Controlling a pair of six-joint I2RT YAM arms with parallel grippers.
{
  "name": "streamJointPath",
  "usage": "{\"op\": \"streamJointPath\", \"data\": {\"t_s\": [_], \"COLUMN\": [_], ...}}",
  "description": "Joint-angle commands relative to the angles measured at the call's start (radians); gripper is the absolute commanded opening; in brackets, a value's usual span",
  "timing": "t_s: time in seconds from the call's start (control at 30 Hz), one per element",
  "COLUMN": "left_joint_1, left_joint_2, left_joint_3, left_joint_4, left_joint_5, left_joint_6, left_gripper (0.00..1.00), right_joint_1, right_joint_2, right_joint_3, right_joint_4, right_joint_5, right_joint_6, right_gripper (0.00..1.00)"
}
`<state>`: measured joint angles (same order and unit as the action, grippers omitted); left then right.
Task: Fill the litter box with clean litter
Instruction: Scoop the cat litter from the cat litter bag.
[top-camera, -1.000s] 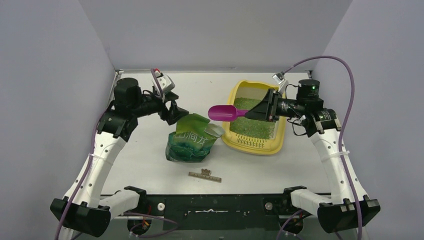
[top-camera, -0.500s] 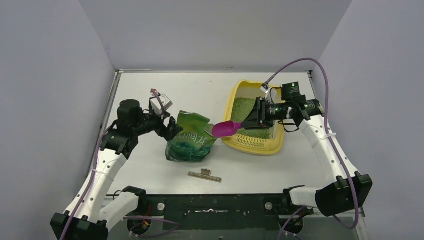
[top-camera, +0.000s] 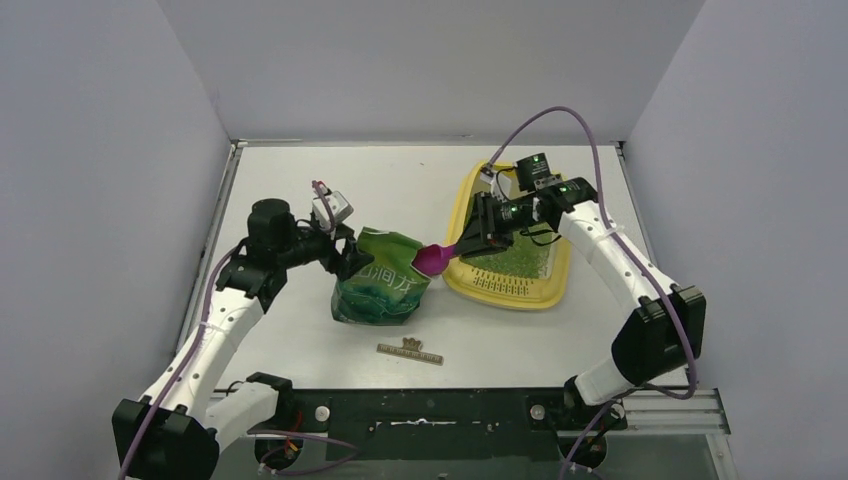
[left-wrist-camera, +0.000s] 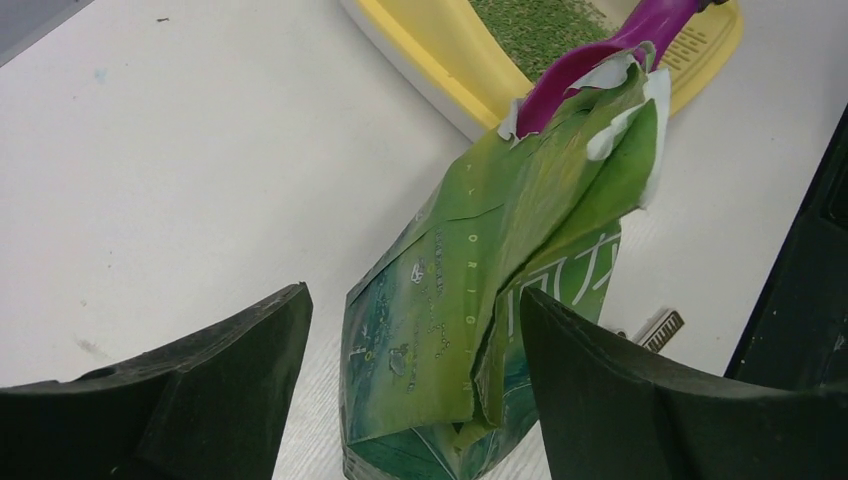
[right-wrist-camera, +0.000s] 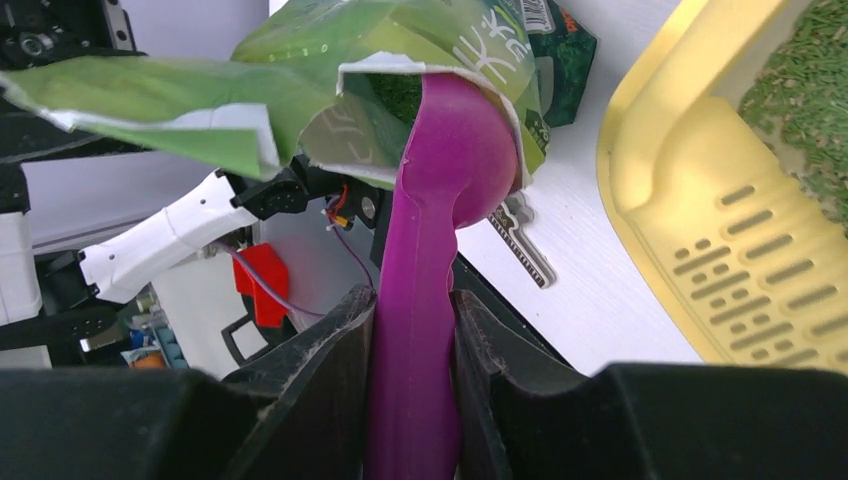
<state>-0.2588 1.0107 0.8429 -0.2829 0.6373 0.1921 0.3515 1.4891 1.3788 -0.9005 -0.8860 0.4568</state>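
The pale yellow litter box (top-camera: 505, 288) lies right of centre, with light-green clean litter (top-camera: 517, 256) on its floor. A glossy green bag (top-camera: 378, 285) stands just left of it, its torn top open. My right gripper (right-wrist-camera: 415, 335) is shut on the handle of a magenta scoop (right-wrist-camera: 462, 150), whose bowl is tipped into the bag's mouth (right-wrist-camera: 400, 90). My left gripper (left-wrist-camera: 415, 335) is open around the bag's (left-wrist-camera: 480, 250) left side, and one finger (left-wrist-camera: 230, 370) stands off the foil. In the left wrist view the scoop (left-wrist-camera: 590, 70) pokes in behind the bag's top.
A small flat patterned strip (top-camera: 409, 350) lies on the table in front of the bag. The slotted grate end of the box (right-wrist-camera: 740, 260) faces the near side. Grey walls close in the table on the left, back and right.
My right arm swung the scoop left from over the box and down into the bag's mouth. My left gripper came down at the bag's side.
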Motion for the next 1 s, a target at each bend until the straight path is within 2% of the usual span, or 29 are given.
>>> {"op": "streamJointPath", "data": {"t_s": [0.0, 0.13, 0.23, 0.33, 0.47, 0.63, 0.77, 0.97], "left_joint_1": [0.002, 0.001, 0.001, 0.001, 0.002, 0.001, 0.0, -0.002], "left_joint_2": [0.027, 0.054, 0.069, 0.077, 0.077, 0.079, 0.079, 0.077], "left_joint_3": [0.037, 0.05, 0.052, 0.059, 0.068, 0.073, 0.07, 0.069], "left_joint_4": [0.081, 0.068, 0.057, 0.033, 0.007, -0.008, -0.011, -0.019], "left_joint_5": [0.109, 0.165, 0.214, 0.231, 0.231, 0.245, 0.24, 0.225], "left_joint_6": [0.012, 0.004, -0.003, 0.004, 0.026, 0.047, 0.051, 0.059], "left_gripper": [0.69, 0.52, 0.37, 0.18, 0.01, 0.0, 0.0, 0.0], "right_joint_1": [0.058, 0.103, 0.124, 0.128, 0.135, 0.172, 0.219, 0.299], "right_joint_2": [0.066, 0.157, 0.196, 0.188, 0.183, 0.219, 0.308, 0.455], "right_joint_3": [0.078, 0.152, 0.2, 0.192, 0.173, 0.2, 0.273, 0.367], "right_joint_4": [0.028, -0.022, -0.041, 0.024, 0.1, 0.072, -0.043, -0.132], "right_joint_5": [-0.009, 0.015, 0.094, 0.155, 0.202, 0.184, 0.118, 0.233], "right_joint_6": [0.02, 0.011, 0.026, 0.087, 0.15, 0.123, 0.031, 0.006], "right_gripper": [0.0, 0.0, 0.0, 0.0, 0.0, 0.0, 0.0, 0.0]}}
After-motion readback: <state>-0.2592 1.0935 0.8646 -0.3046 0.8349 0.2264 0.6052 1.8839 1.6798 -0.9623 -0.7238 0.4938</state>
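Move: The mouth of the litter bag, with the scoop's bowl already dipping into it, is about 8 cm to the right hand's left, level with it fore and aft and some 6 cm below. The litter box's middle is about 13 cm ahead and 10 cm right of that hand; the clip is roughly 11 cm back and 12 cm left, both some 20 cm below. From the left hand, the bag's upper side edge lies about 3 cm right, 2 cm back and 2 cm below, and the mouth about 12 cm right, straight across and 3 cm lower. Keeping its grip on the scoop handle, the right hand pushes the bowl deeper into the bag, about 9 cm left and 6 cm down in two stretches with a slower, slightly forward drift between, the fingers tipping some 10 degrees further down until they reach the bag's rim. Meanwhile the left hand, open at first, eases about 2 cm right and a little back, turns some 10 degrees clockwise and shuts fully, pinching the bag's upper side edge by half way and then holding still. ##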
